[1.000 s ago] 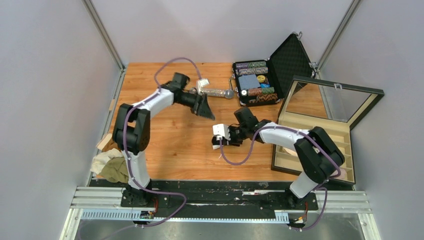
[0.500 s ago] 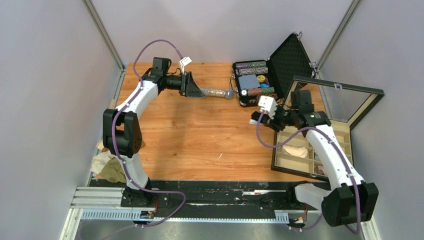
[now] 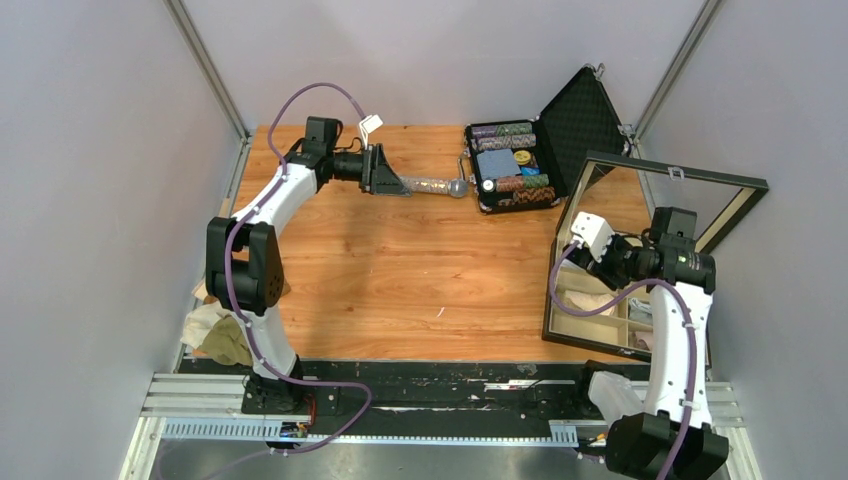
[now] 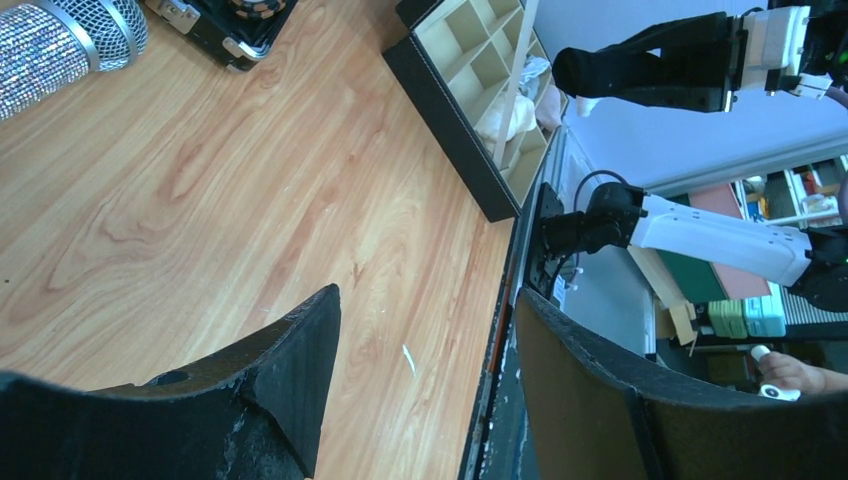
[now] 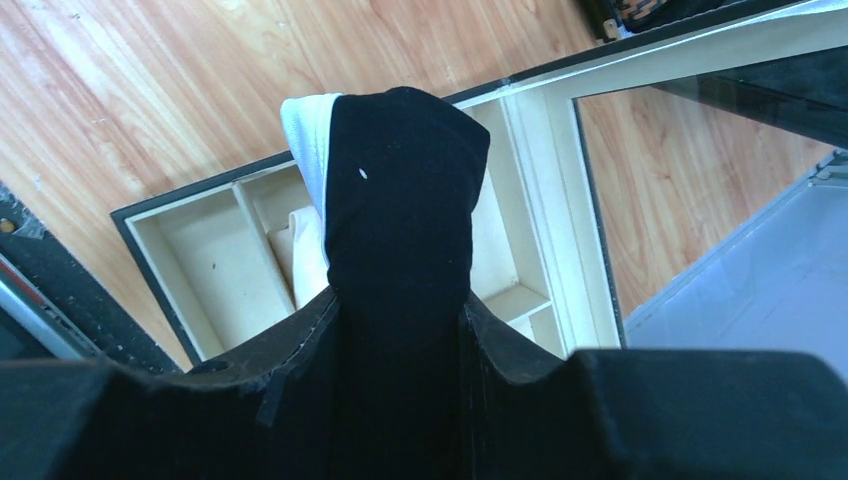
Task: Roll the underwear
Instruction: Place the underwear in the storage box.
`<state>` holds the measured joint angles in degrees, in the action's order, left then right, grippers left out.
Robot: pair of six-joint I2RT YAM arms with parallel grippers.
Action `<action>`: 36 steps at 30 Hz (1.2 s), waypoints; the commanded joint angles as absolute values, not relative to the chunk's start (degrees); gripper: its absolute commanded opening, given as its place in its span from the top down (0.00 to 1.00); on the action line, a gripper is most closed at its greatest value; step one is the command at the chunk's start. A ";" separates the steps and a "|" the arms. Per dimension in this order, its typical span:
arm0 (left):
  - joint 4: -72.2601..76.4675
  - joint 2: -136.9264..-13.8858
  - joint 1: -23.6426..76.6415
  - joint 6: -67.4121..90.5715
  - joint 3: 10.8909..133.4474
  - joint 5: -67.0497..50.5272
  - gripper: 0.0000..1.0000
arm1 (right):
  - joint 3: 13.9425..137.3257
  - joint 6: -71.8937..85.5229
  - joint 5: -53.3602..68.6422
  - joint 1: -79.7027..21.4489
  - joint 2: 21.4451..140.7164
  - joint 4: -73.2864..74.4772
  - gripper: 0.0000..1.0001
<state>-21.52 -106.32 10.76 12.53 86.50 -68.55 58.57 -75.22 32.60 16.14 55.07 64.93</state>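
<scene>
My right gripper (image 5: 398, 300) is shut on a rolled black underwear (image 5: 400, 190) with a white waistband edge. It hangs over the cream compartments of the open box (image 5: 190, 250); in the top view the right gripper (image 3: 585, 262) is above the box's left side. A cream underwear (image 5: 303, 250) lies in a compartment under the roll and also shows as cream underwear (image 3: 592, 300) from above. More underwear (image 3: 220, 335), cream and olive, is piled at the table's near left edge. My left gripper (image 3: 385, 180) is open at the far left, with the left gripper (image 4: 428, 293) holding nothing.
A glittery silver microphone (image 3: 432, 185) lies just right of the left gripper, seen as the microphone (image 4: 60, 40) off to one side of the jaws. An open poker chip case (image 3: 510, 165) stands at the back. The box's glass lid (image 3: 660, 195) is raised.
The right arm swung from the table's middle to over the box, carrying the black roll. The left arm pulled back to the far left by the microphone and then stayed there.
</scene>
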 commanded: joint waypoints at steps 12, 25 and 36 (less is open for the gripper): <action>-20.32 -102.52 10.59 13.36 84.47 -69.93 0.30 | 54.54 -89.89 21.91 23.03 64.05 57.82 1.00; -20.51 -97.54 10.63 12.57 79.35 -68.64 0.30 | 54.12 -97.44 18.53 22.04 74.92 46.93 1.00; -22.80 -95.73 10.63 10.45 77.61 -66.70 0.30 | 43.16 -110.10 21.41 20.28 70.19 41.02 1.00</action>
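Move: The empty compartment I take the black rolled underwear to, in the storage box's left column, is about 5 cm ahead of my right hand, level with it sideways and some 15 cm below. The beige roll lies about 3 cm back, 2 cm left; the white bundle 5 cm back, 12 cm right; the pink roll 12 cm back, 15 cm right. From my left hand that compartment is roughly 43 cm right, 10 cm back and 19 cm down. Keeping my right fingers' grip on the black roll, I lower it about 11 cm towards the empty compartment beyond the beige roll, carrying it some 8 cm right, first a touch back, then about 5 cm forward. The wrist tips some 25 degrees to aim the fingers more steeply down, with a slight counter-clockwise turn near the end. My empty, open left hand draws back about 3 cm. ##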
